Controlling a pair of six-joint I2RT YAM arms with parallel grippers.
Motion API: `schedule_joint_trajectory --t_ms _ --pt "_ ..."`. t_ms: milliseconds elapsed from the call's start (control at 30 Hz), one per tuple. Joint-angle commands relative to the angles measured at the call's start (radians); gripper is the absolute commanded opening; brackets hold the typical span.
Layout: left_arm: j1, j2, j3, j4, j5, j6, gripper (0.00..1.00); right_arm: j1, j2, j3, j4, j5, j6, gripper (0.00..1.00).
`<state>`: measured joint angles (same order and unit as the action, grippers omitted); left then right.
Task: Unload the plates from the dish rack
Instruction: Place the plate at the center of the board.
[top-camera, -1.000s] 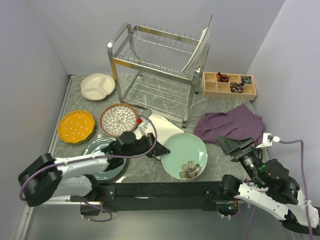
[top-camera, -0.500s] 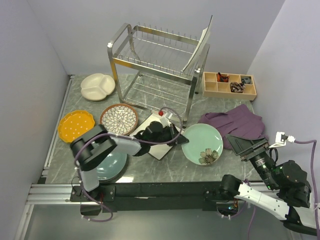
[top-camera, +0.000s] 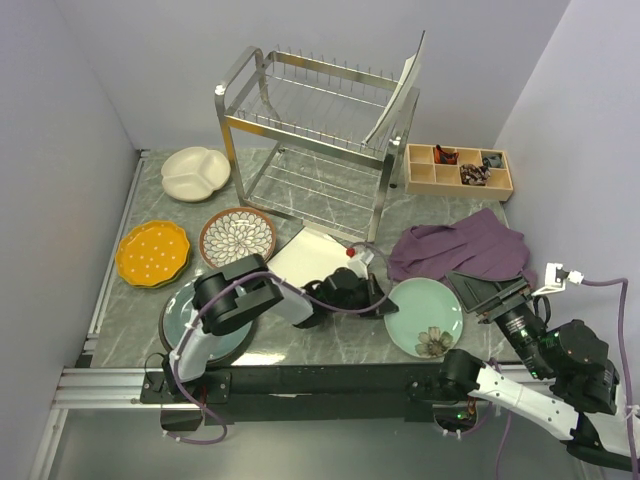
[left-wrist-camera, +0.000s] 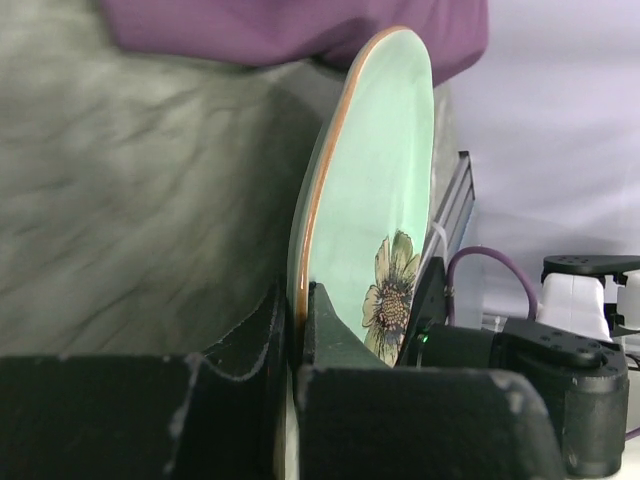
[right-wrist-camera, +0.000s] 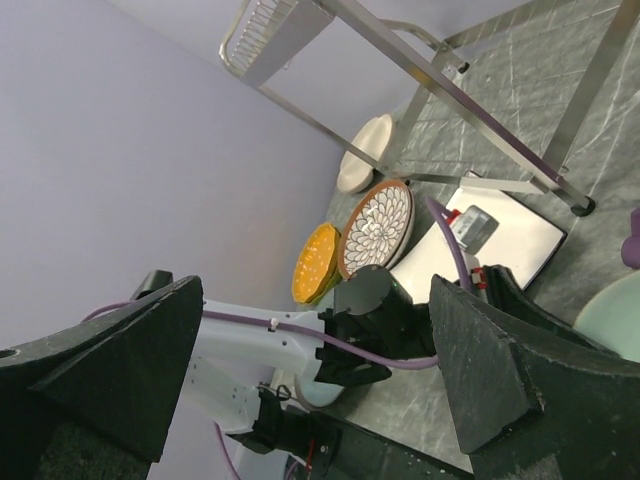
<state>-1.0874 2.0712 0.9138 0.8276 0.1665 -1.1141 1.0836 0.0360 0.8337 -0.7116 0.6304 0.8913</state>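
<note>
My left gripper is shut on the left rim of the pale green flower plate, which lies at the front right of the table. In the left wrist view the plate stands edge-on between the fingertips of this gripper. The dish rack stands at the back, with one pale plate leaning at the right end of its upper tier. My right gripper hangs open and empty just right of the green plate; the right wrist view shows that gripper wide apart.
On the table lie a cream divided plate, an orange dotted plate, a brown petal plate, a grey-blue plate and a white square plate. A purple cloth and a wooden compartment tray sit at the right.
My left gripper has carried the green plate rightward along the table's front, towards the right arm. The right gripper has shifted slightly right and stayed open.
</note>
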Motion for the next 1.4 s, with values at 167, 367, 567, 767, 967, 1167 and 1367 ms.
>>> schedule_joint_trajectory --t_ms 167,367,567,767,967,1167,1367 --pt "-0.034 0.047 0.112 0.187 -0.025 -0.053 0.09 -0.002 -0.016 -0.021 0.026 -0.003 -0.005 1.0" --pt "-0.048 0.064 0.16 0.13 -0.041 -0.027 0.29 -0.001 -0.019 -0.042 0.052 -0.008 -0.003 1.0" --pt "-0.057 0.032 0.171 0.048 -0.082 0.01 0.43 -0.001 -0.008 -0.044 0.044 -0.005 0.001 1.0" --pt "-0.068 -0.072 0.077 -0.03 -0.218 0.033 0.51 -0.001 -0.013 -0.044 0.046 -0.001 0.001 1.0" --pt "-0.08 -0.117 0.063 -0.093 -0.283 0.068 0.55 0.001 -0.002 -0.045 0.047 -0.005 0.006 1.0" --pt "-0.1 -0.23 0.033 -0.177 -0.367 0.141 0.99 -0.001 0.044 -0.032 0.029 0.012 -0.005 1.0" --pt "-0.117 -0.368 -0.024 -0.284 -0.453 0.2 1.0 -0.001 0.074 -0.013 0.032 0.012 -0.028 1.0"
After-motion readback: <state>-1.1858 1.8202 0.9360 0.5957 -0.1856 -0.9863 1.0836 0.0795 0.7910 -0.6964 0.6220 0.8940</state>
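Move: The left hand holds the green plate by its left rim; the plate's middle is about 8 cm to the right and 3 cm back, some 2 cm lower. The purple cloth lies roughly 15 cm ahead and 17 cm right of the hand, the white rectangular plate 12 cm ahead and 20 cm left. From the high right hand, the green plate is about 3 cm ahead, 2 cm left and 30 cm below. Left hand eases 4 cm right, fingers opening off the plate's rim, then pulls back left, rising about 7 cm. ##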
